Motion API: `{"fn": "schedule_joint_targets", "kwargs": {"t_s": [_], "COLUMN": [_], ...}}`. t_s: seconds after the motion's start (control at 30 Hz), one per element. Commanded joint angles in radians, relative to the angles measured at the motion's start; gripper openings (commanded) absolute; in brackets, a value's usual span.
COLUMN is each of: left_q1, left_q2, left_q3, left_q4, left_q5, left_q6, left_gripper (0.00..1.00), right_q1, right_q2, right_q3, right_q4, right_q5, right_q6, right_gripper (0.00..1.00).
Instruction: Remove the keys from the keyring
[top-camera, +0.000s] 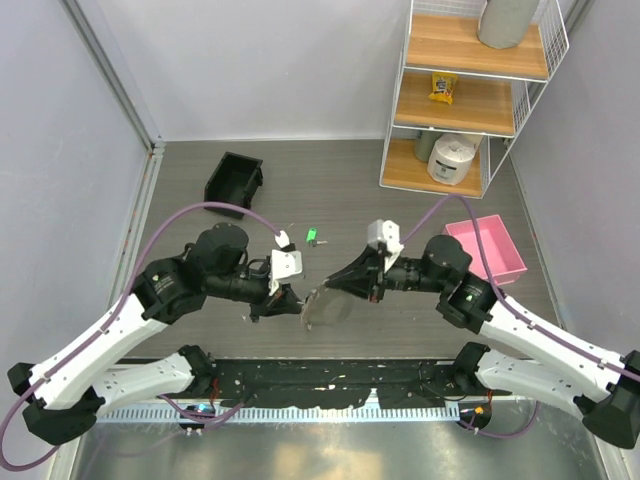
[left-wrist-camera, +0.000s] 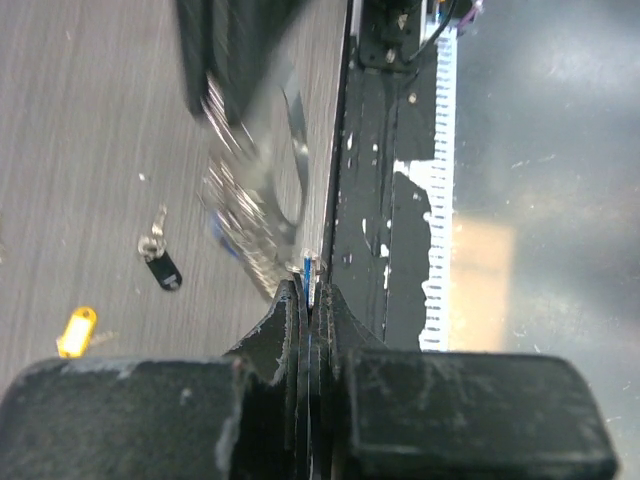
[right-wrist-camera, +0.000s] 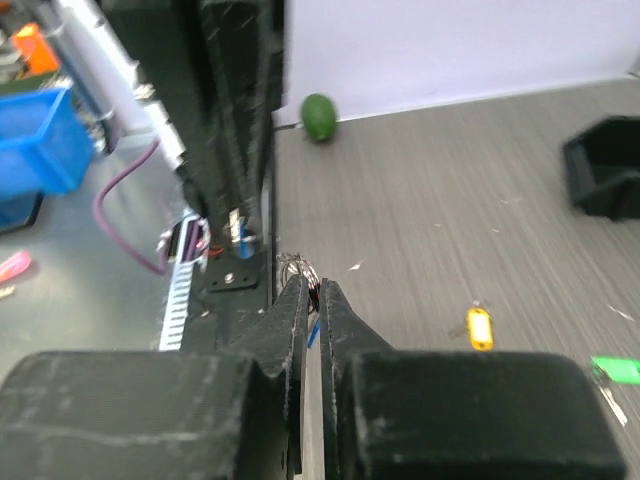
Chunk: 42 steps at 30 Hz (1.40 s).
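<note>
My left gripper (top-camera: 298, 303) (left-wrist-camera: 310, 290) is shut on the thin blue-headed key (left-wrist-camera: 308, 268), which pokes out between its tips. The silvery keyring (left-wrist-camera: 240, 210) (top-camera: 322, 306) hangs blurred between the two grippers, over the table, close to its near edge. My right gripper (top-camera: 328, 290) (right-wrist-camera: 312, 285) is shut on the keyring's wire loops (right-wrist-camera: 296, 268), with a sliver of blue (right-wrist-camera: 313, 331) showing below them. Loose on the table lie a black-headed key (left-wrist-camera: 160, 268), a yellow-headed key (left-wrist-camera: 76, 331) (right-wrist-camera: 480, 327) and a green-headed key (top-camera: 312, 236) (right-wrist-camera: 615, 370).
A black bin (top-camera: 233, 180) (right-wrist-camera: 605, 175) stands at the back left and a pink tray (top-camera: 487, 248) at the right. A wooden wire shelf (top-camera: 465, 100) fills the back right corner. A green round object (right-wrist-camera: 320, 117) lies by the wall. The black base strip (left-wrist-camera: 370, 200) runs a little nearer my base than the grippers.
</note>
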Motion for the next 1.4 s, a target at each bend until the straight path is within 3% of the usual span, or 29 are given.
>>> {"fn": "schedule_joint_targets", "kwargs": {"t_s": [0.0, 0.17, 0.27, 0.47, 0.7, 0.83, 1.0, 1.2, 1.37], "left_q1": [-0.001, -0.001, 0.026, 0.250, 0.455, 0.538, 0.565, 0.624, 0.673], "left_q2": [-0.028, -0.031, 0.002, 0.096, 0.211, 0.286, 0.324, 0.352, 0.348], "left_q3": [-0.060, -0.096, -0.109, -0.190, -0.372, -0.452, -0.520, -0.547, -0.569], "left_q4": [0.037, 0.073, 0.093, 0.218, 0.487, 0.631, 0.757, 0.838, 0.922], "left_q5": [-0.058, -0.107, -0.205, -0.230, -0.204, -0.204, -0.311, -0.420, -0.452], "left_q6": [-0.041, -0.066, -0.133, -0.345, -0.530, -0.624, -0.649, -0.650, -0.664], "left_gripper": [0.00, 0.00, 0.00, 0.00, 0.00, 0.02, 0.07, 0.27, 0.44], "right_q1": [-0.107, -0.135, -0.135, -0.135, -0.143, -0.199, -0.345, -0.564, -0.652], "right_q2": [-0.090, -0.095, -0.116, -0.191, -0.152, -0.055, 0.077, 0.258, 0.451], "right_q3": [-0.050, -0.071, -0.085, -0.087, -0.027, -0.011, -0.051, -0.088, 0.014], "right_q4": [0.199, 0.196, 0.160, -0.024, -0.262, -0.365, -0.313, -0.114, -0.083], "right_q5": [0.055, 0.114, 0.238, 0.575, 0.781, 0.758, 0.688, 0.547, 0.580], "right_q6": [0.186, 0.235, 0.234, 0.234, 0.229, 0.244, 0.275, 0.378, 0.390], "right_gripper": [0.05, 0.05, 0.05, 0.05, 0.05, 0.05, 0.05, 0.05, 0.05]}}
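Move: The left hand already holds the freed blue-capped key; its spot on the table is about 21 cm ahead, 12 cm left and 25 cm below. From that hand the yellow tag lies some 19 cm ahead, 6 cm left, and the black fob 13 cm ahead, 2 cm right. The right hand grips the keyring, bound for bare table roughly 21 cm ahead, 19 cm right and 26 below; the green tag lies 23 ahead, 3 left, the pink tray 18 ahead, 41 right. Left lowers the key forward-left, about 20 cm down, then opens; right carries the gripped keyring forward-right and down. ##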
